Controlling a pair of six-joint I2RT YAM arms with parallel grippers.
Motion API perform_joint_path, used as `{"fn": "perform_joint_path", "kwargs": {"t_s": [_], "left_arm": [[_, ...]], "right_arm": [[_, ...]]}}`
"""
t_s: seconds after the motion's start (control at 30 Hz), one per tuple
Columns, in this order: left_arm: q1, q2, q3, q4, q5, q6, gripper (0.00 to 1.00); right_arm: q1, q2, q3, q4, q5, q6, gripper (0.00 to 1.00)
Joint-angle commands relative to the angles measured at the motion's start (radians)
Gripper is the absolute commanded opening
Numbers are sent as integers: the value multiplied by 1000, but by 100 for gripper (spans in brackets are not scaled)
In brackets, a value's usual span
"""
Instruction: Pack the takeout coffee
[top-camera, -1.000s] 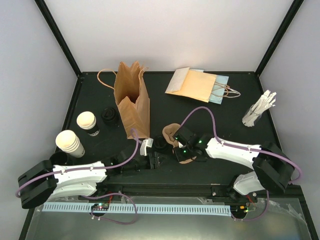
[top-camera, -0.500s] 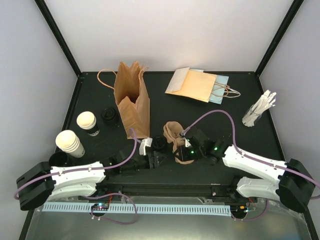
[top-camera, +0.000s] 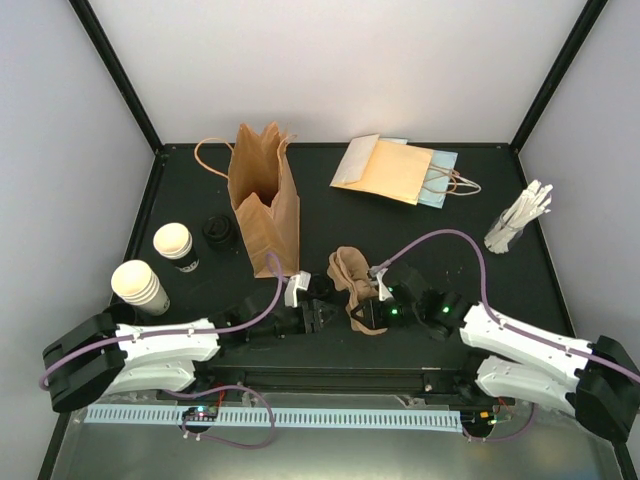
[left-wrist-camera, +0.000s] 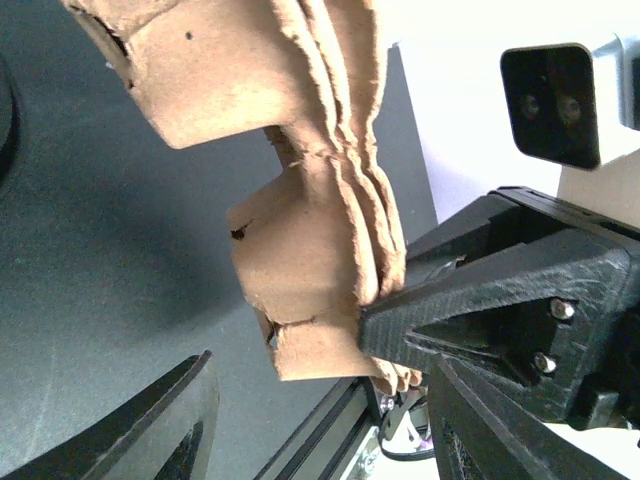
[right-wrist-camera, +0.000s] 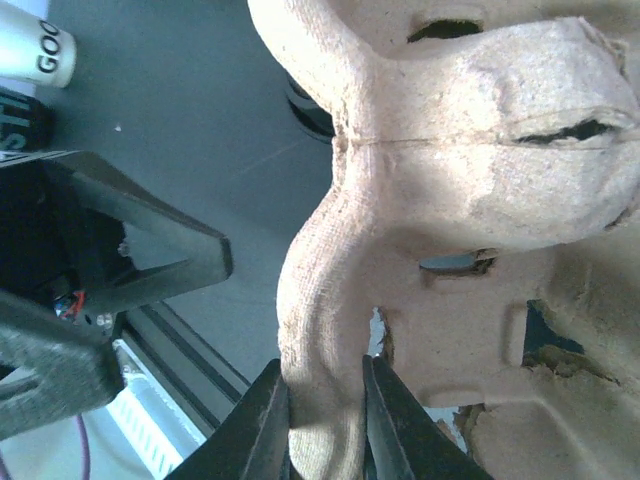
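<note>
One takeout coffee cup (top-camera: 175, 247), cream with a black sleeve, stands at the left; it shows small in the right wrist view (right-wrist-camera: 32, 45). A second cream cup (top-camera: 138, 285) stands nearer the left edge. Both grippers are far from them, at the table's middle. My right gripper (top-camera: 367, 310) (right-wrist-camera: 325, 425) is shut on a rim of the brown pulp cup carrier (top-camera: 352, 278) (right-wrist-camera: 450, 200). My left gripper (top-camera: 322, 318) (left-wrist-camera: 320, 440) is open just left of the carrier (left-wrist-camera: 300, 200), whose lower corner hangs ahead of the jaws.
A brown paper bag (top-camera: 265, 200) stands open behind the carrier. Black lids (top-camera: 218, 232) lie beside the sleeved cup, another black lid (top-camera: 318, 286) by the carrier. Flat paper bags (top-camera: 395, 170) lie at the back, a holder of white sticks (top-camera: 518, 222) at the right.
My right gripper has closed on the carrier while its arm swung down and to the right. The carrier shifted slightly. My left gripper moved right, closer to the carrier.
</note>
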Motion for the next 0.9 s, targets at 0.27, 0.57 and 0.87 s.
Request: {"fn": "perform_joint_path", "kwargs": {"t_s": [0.27, 0.57, 0.87], "left_arm": [[48, -71, 53, 38, -101, -26, 57], [104, -142, 84, -49, -167, 2, 58], [184, -115, 136, -140, -118, -8, 58]], "right_arm": [[-5, -130, -22, -3, -24, -87, 14], [-4, -134, -22, 2, -61, -127, 14], [-3, -137, -25, -25, -56, -175, 14]]}}
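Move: The cup carrier, pinched at its near end by the right gripper, has its middle about 6 cm ahead and 7 cm right of the left hand point, roughly level. From the left hand the black lid lies some 6 cm ahead, 2 cm left and 10 cm down, and the paper bag about 17 cm ahead and 13 cm left. From the right hand the carrier's middle is about 6 cm ahead and 2 cm left, level. Bring the open left gripper forward about 7 cm and up about 5 cm, swinging out left over the second half, along the left side of the carrier towards its far end. Turn it some 15 degrees counter-clockwise, fingers staying apart. Keep the right gripper's pinch on the carrier's near end and raise it about 2 cm. ##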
